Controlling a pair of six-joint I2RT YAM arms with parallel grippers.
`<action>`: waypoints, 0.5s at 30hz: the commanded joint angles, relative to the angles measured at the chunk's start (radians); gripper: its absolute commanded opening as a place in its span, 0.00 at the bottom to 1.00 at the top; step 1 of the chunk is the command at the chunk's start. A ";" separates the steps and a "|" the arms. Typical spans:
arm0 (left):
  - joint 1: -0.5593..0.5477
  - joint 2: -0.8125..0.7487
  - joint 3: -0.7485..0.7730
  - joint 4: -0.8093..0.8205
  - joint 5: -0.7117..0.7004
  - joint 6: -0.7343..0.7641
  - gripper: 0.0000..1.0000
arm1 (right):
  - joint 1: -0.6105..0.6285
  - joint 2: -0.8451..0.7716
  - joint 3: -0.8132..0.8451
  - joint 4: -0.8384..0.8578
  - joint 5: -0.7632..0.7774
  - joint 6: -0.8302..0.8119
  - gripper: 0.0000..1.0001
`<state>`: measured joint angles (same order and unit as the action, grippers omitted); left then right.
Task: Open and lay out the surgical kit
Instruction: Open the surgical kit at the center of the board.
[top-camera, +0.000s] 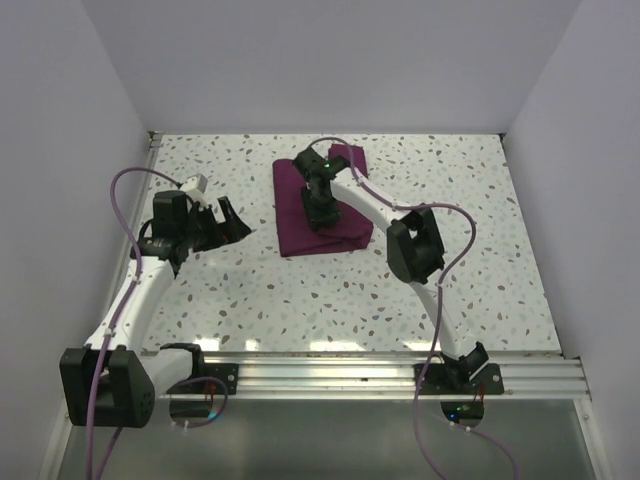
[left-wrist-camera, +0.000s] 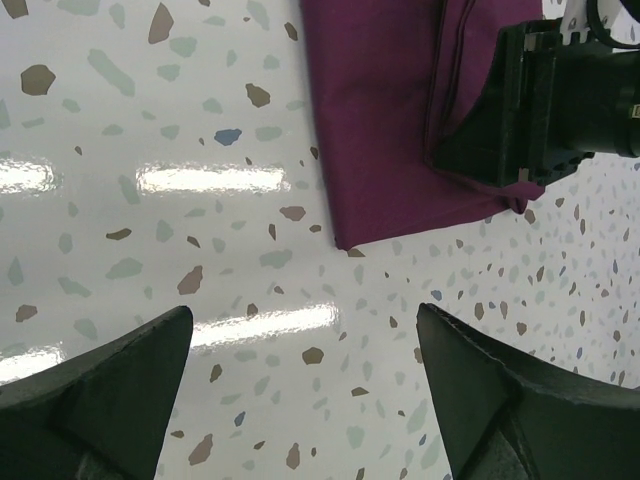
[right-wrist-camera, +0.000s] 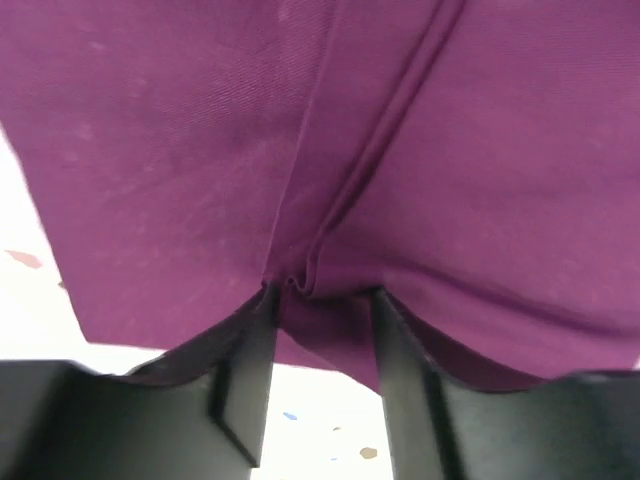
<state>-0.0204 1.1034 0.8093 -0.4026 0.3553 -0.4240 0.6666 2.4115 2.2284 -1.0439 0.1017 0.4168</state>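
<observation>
The surgical kit shows only as a folded dark magenta cloth wrap (top-camera: 298, 200) in the far middle of the table; no tray or instruments are visible. My right gripper (top-camera: 322, 212) is down on the wrap near its front edge. In the right wrist view its jaws (right-wrist-camera: 322, 295) stand half apart astride a puckered fold of the cloth (right-wrist-camera: 200, 150), which fills the gap; a firm pinch cannot be made out. My left gripper (top-camera: 238, 222) hovers left of the wrap, open and empty (left-wrist-camera: 305, 340), facing the cloth's corner (left-wrist-camera: 380, 120).
The speckled white tabletop (top-camera: 450, 290) is walled in white at the back and both sides. A flap of the cloth (top-camera: 348, 154) sticks out behind the right wrist. The right arm's elbow (top-camera: 415, 248) sits right of the wrap. Purple cables loop beside both arms.
</observation>
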 joint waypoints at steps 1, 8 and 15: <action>-0.003 0.009 -0.004 0.004 0.017 0.005 0.97 | 0.004 0.023 0.050 -0.030 -0.019 -0.010 0.38; -0.003 0.013 -0.005 -0.002 0.014 0.005 0.95 | -0.030 -0.024 0.134 -0.076 0.038 -0.016 0.00; -0.004 0.013 0.013 0.005 0.008 0.014 0.95 | -0.123 -0.276 -0.091 0.024 0.128 0.022 0.00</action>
<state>-0.0204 1.1179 0.8055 -0.4057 0.3550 -0.4248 0.5991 2.3161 2.2219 -1.0557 0.1524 0.4194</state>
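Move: The surgical kit's folded flap edge lies almost between the right hand's half-open fingers, about 1 cm below them. From that hand, the kit's near left corner is some 9 cm left and 7 cm back, and its near right corner about 11 cm right and 4 cm back, both some 3 cm lower. From the left hand, the flap edge is roughly 17 cm right, 9 cm ahead and 12 cm below. The right hand dips, pinches the flap edge, then lifts it about 6 cm, veering right and forward. ##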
